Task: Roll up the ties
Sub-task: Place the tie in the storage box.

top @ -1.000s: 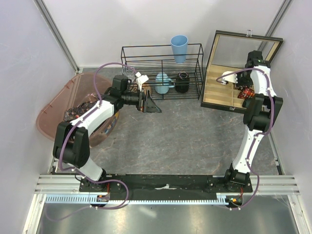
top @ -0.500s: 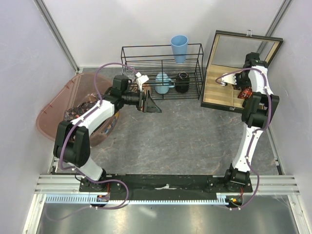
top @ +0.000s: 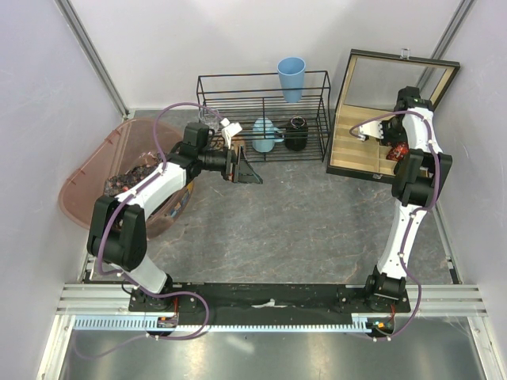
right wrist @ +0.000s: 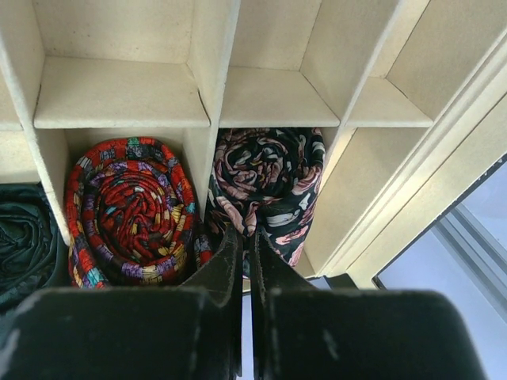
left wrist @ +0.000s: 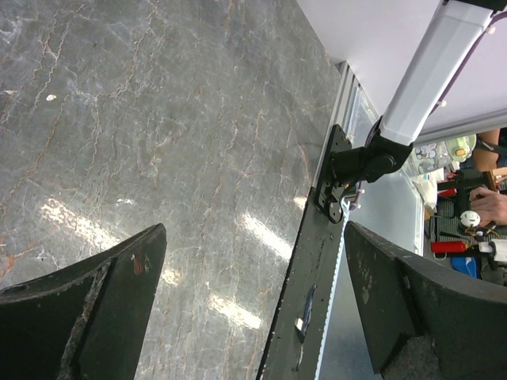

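Note:
Three rolled ties sit in the compartments of a wooden box (top: 355, 146). In the right wrist view they are a red patterned coil (right wrist: 131, 210), a dark floral coil (right wrist: 265, 182) and a dark green one (right wrist: 22, 237) at the left edge. My right gripper (right wrist: 247, 233) is shut, and its tips touch the lower edge of the floral coil. More ties (top: 127, 178) lie loose in the pink tub. My left gripper (top: 242, 168) hovers over the table beside the tub. It is open, with nothing between its fingers (left wrist: 103, 301).
The translucent pink tub (top: 83, 182) stands at the far left. A black wire rack (top: 264, 119) at the back holds a blue cup (top: 291, 77), a teal item and a dark jar. The box lid (top: 400, 75) stands open against the back right wall.
The right arm has moved slightly down over the box, its gripper still shut. The left arm has not moved.

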You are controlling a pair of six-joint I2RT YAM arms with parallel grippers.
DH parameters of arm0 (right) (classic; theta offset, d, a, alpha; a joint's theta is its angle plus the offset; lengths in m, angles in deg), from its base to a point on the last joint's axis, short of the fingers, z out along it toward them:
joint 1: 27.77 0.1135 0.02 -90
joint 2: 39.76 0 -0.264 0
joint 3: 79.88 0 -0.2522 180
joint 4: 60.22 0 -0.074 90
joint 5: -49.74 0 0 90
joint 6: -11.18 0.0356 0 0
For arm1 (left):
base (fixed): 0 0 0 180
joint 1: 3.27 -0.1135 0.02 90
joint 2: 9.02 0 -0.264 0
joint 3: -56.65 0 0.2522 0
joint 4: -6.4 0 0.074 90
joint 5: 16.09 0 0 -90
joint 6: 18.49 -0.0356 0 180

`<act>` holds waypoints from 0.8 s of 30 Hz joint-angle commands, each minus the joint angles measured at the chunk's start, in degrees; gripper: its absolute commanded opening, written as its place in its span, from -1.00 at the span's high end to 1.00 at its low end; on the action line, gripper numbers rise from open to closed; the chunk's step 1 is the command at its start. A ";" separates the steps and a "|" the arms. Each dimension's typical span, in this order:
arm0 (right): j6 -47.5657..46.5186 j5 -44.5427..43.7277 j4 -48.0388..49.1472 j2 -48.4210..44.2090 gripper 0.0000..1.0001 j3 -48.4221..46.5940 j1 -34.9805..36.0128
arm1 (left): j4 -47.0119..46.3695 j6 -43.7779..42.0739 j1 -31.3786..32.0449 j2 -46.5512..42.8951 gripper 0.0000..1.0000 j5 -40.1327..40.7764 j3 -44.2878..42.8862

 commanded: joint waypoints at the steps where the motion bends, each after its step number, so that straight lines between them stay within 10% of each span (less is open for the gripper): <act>1: -1.11 1.48 4.21 0.72 0.81 1.44 0.00 | 1.55 -1.37 -0.57 -0.31 -0.99 1.34 -2.16; 24: 15.13 14.91 9.30 -21.08 -0.42 5.67 -0.08 | 7.85 -9.45 -0.65 -10.42 -0.99 16.89 -2.77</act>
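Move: My right hand, shut and pointing down inside the storage box, still pinches the edge of the black-and-pink rolled tie; its middle is level with my fingers, about 2 cm to the left and 2 cm lower. The red tie sits some 5 cm back and 2 cm left, the green tie roughly 10 cm back and 1 cm left, both slightly below. From my left hand, the black-and-pink tie is around 50 cm to the right, 20 cm ahead and 13 cm lower. I open my right fingers right away to let go of the black-and-pink tie in its compartment, then pull straight up out of the storage box by about 11 cm, faster towards the end, still spreading the fingers while their tips swing forward some 15 degrees. My empty left hand, wide open, eases up, left and forward about 3 cm. ##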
